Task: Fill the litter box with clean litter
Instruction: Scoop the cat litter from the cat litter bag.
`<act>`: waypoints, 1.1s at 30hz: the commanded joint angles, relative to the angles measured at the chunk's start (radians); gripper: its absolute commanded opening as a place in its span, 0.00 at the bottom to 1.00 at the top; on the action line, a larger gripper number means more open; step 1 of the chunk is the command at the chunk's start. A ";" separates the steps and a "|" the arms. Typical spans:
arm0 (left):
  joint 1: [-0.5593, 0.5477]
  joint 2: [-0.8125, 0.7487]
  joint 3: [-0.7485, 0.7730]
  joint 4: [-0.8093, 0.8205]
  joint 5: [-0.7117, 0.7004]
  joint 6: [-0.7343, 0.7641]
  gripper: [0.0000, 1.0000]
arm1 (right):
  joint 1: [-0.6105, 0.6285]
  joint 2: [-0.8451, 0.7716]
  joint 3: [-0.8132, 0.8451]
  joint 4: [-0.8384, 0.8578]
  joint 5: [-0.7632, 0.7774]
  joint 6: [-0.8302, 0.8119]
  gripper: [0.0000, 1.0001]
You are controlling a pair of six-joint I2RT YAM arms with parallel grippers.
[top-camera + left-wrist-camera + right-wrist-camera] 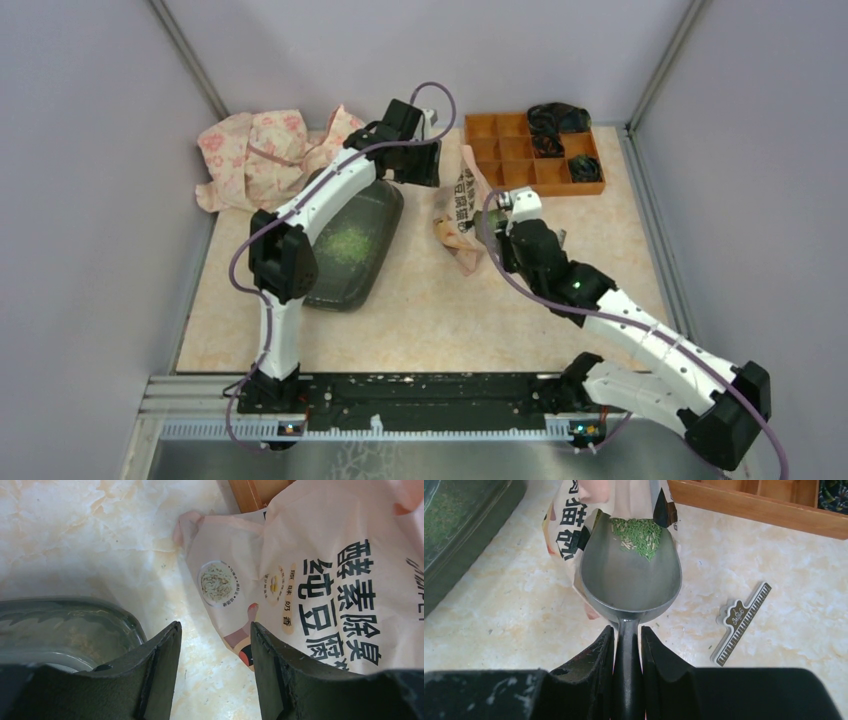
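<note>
The litter box [372, 215], a dark shallow tray, lies at the left under my left arm, with a patch of clean litter [346, 243] inside. My left gripper [215, 630] hangs open over bare table, the box's corner [65, 625] to its left and the peach printed bag [320, 570] to its right. My right gripper [626, 635] is shut on the handle of a grey metal scoop [631, 580]. The scoop's tip sits at the bag's mouth [569, 535] and carries a small heap of green litter [639, 535]. The litter box [459, 535] shows at that view's upper left.
An orange compartmented organiser [512, 150] with black items stands at the back right. A pink floral cloth [260, 150] lies crumpled at the back left. A small piano-patterned clip [740, 622] rests on the table right of the scoop. Grey walls enclose the table.
</note>
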 commanded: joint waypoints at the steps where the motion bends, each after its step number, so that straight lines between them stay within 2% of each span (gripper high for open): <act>1: -0.001 -0.060 -0.011 0.023 0.006 0.001 0.60 | 0.093 -0.026 -0.005 0.039 0.207 0.041 0.00; 8: -0.001 -0.084 -0.023 0.031 0.007 -0.002 0.60 | 0.257 -0.034 -0.067 -0.027 0.455 0.249 0.00; 14: 0.000 -0.112 -0.027 0.032 0.011 0.002 0.60 | 0.319 -0.063 -0.154 -0.095 0.550 0.454 0.00; 19: 0.009 -0.144 -0.058 0.051 0.024 0.000 0.60 | 0.446 -0.084 -0.198 -0.089 0.694 0.491 0.00; 26: 0.028 -0.186 -0.104 0.068 0.047 -0.005 0.60 | 0.532 -0.061 -0.246 0.002 0.805 0.461 0.00; 33: 0.062 -0.235 -0.130 0.070 0.082 -0.020 0.60 | 0.716 -0.049 -0.176 -0.210 0.980 0.625 0.00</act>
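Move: The litter bag, with the held scoop's front end in its mouth, has its middle about 10 cm ahead of the right hand, 8 cm to its left and 8 cm lower. The litter box lies some 35 cm left and 3 cm ahead of that hand; the bag clip 14 cm right, 3 cm ahead; the wooden tray 24 cm ahead, 10 cm right, all roughly 15 cm below. From the left hand, the bag is 9 cm back, 10 cm right, 7 cm below. The loaded scoop is drawn back out of the bag's mouth by the right hand, which keeps its grip on the handle, goes about 7 cm back and sinks some 4 cm, turning clockwise and then tipping the scoop's nose up, each by roughly 13 degrees. The empty left hand, still part open, rises about 5 cm above the bag's far left side and drifts slightly left. ##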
